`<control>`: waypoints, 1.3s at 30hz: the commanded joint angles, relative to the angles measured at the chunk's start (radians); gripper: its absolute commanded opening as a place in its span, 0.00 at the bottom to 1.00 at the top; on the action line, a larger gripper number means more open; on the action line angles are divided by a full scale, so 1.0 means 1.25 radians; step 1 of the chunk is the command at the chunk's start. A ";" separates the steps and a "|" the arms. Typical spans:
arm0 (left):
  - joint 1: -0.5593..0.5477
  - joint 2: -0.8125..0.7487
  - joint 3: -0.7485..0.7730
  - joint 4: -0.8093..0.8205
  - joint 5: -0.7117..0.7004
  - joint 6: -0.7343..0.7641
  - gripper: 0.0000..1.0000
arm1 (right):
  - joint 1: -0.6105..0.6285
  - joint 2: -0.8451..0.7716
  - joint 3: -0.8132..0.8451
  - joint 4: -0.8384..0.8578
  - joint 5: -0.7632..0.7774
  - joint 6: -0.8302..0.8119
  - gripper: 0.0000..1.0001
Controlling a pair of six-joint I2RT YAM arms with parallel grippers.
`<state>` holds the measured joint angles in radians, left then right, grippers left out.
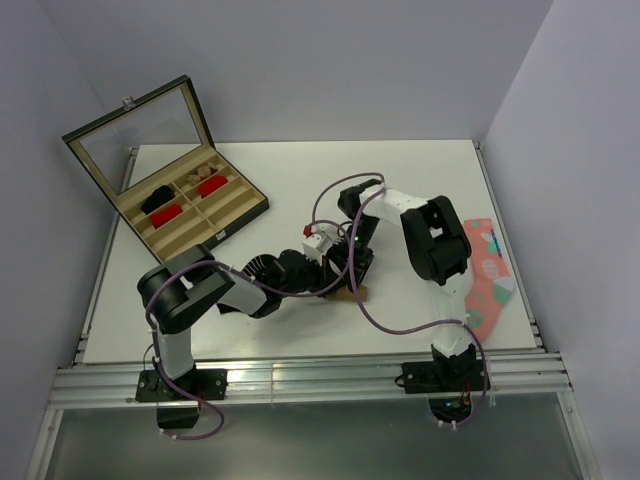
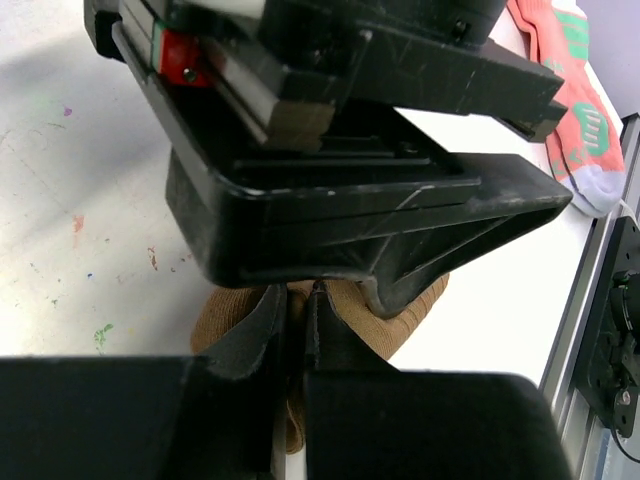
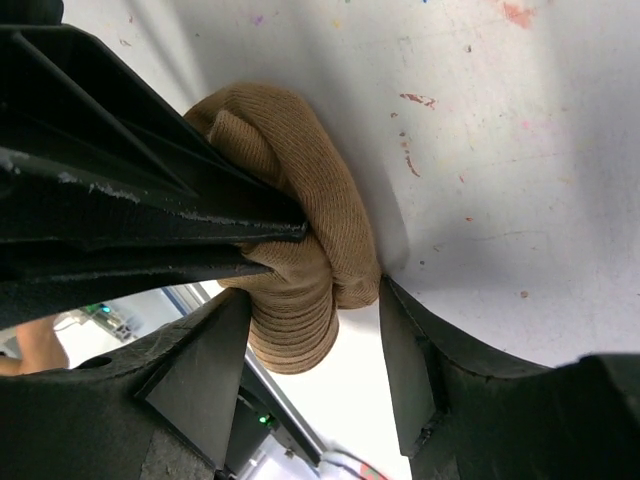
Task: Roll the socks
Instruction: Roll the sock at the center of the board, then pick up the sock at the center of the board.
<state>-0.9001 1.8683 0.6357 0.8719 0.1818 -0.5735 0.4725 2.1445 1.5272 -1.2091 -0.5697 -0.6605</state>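
Note:
A tan-brown sock (image 3: 305, 190) lies bunched into a thick bundle on the white table, just in front of the middle (image 1: 356, 292). My left gripper (image 2: 297, 292) is shut on a fold of it, with tan fabric (image 2: 222, 318) bulging out on both sides of the jaws. My right gripper (image 3: 312, 300) is open, and its two fingers (image 3: 205, 365) straddle the lower end of the bundle without pressing it. In the top view both wrists meet over the sock, and they hide most of it. One right finger (image 2: 400, 285) rests against the sock in the left wrist view.
An open wooden box (image 1: 226, 226) with a raised glass lid stands at the back left. It holds red rolled bundles (image 1: 210, 186) and a dark one (image 1: 157, 198). A coral-pink patterned sock (image 1: 488, 270) lies at the right edge. The metal rail runs along the near edge.

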 commanded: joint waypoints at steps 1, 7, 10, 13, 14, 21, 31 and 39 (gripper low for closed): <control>-0.016 0.069 -0.007 -0.229 0.030 0.004 0.00 | 0.009 0.029 0.025 0.160 -0.031 0.029 0.59; -0.015 0.077 0.018 -0.252 0.033 -0.006 0.00 | 0.007 0.048 0.018 0.165 -0.019 0.071 0.42; -0.015 0.081 0.034 -0.266 0.028 -0.016 0.00 | 0.006 0.050 0.015 0.171 -0.013 0.090 0.31; -0.015 0.069 0.035 -0.263 0.008 -0.042 0.01 | 0.004 0.053 0.009 0.176 -0.011 0.111 0.22; -0.015 0.064 0.030 -0.256 0.001 -0.050 0.02 | 0.002 0.054 0.005 0.178 -0.009 0.116 0.21; -0.016 -0.006 -0.009 -0.213 -0.080 -0.139 0.20 | -0.004 0.047 -0.020 0.215 -0.001 0.166 0.11; -0.040 -0.146 -0.041 -0.246 -0.238 -0.193 0.40 | -0.024 0.048 -0.036 0.251 0.007 0.213 0.08; -0.069 -0.316 -0.099 -0.340 -0.388 -0.304 0.47 | -0.037 0.045 -0.050 0.271 0.005 0.244 0.06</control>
<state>-0.9668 1.5452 0.5194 0.5274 -0.1959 -0.8791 0.4366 2.1559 1.4837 -1.1393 -0.6861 -0.3531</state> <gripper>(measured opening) 0.462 0.299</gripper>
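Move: The brown sock's rolled bundle sits right at both grippers. Its middle is about 2 cm right of and 1 cm below the left gripper, which already pinches its fold; from the open right gripper, it is about 2 cm left and 1 cm back, between the fingers. The striped sock lies some 20 cm left of the left gripper, 1 cm farther out and 3 cm lower. The coral sock is some 32 cm right of the right gripper, level with it and 2 cm lower. Keep the left pinch while you close the right fingers on the near end of the brown roll. Then open the left fingers about halfway to let go and draw that gripper left, about 6 cm, rising a little and turning some 20 degrees counter-clockwise. With the right, keep the grip, turning clockwise and easing the roll slightly left. ##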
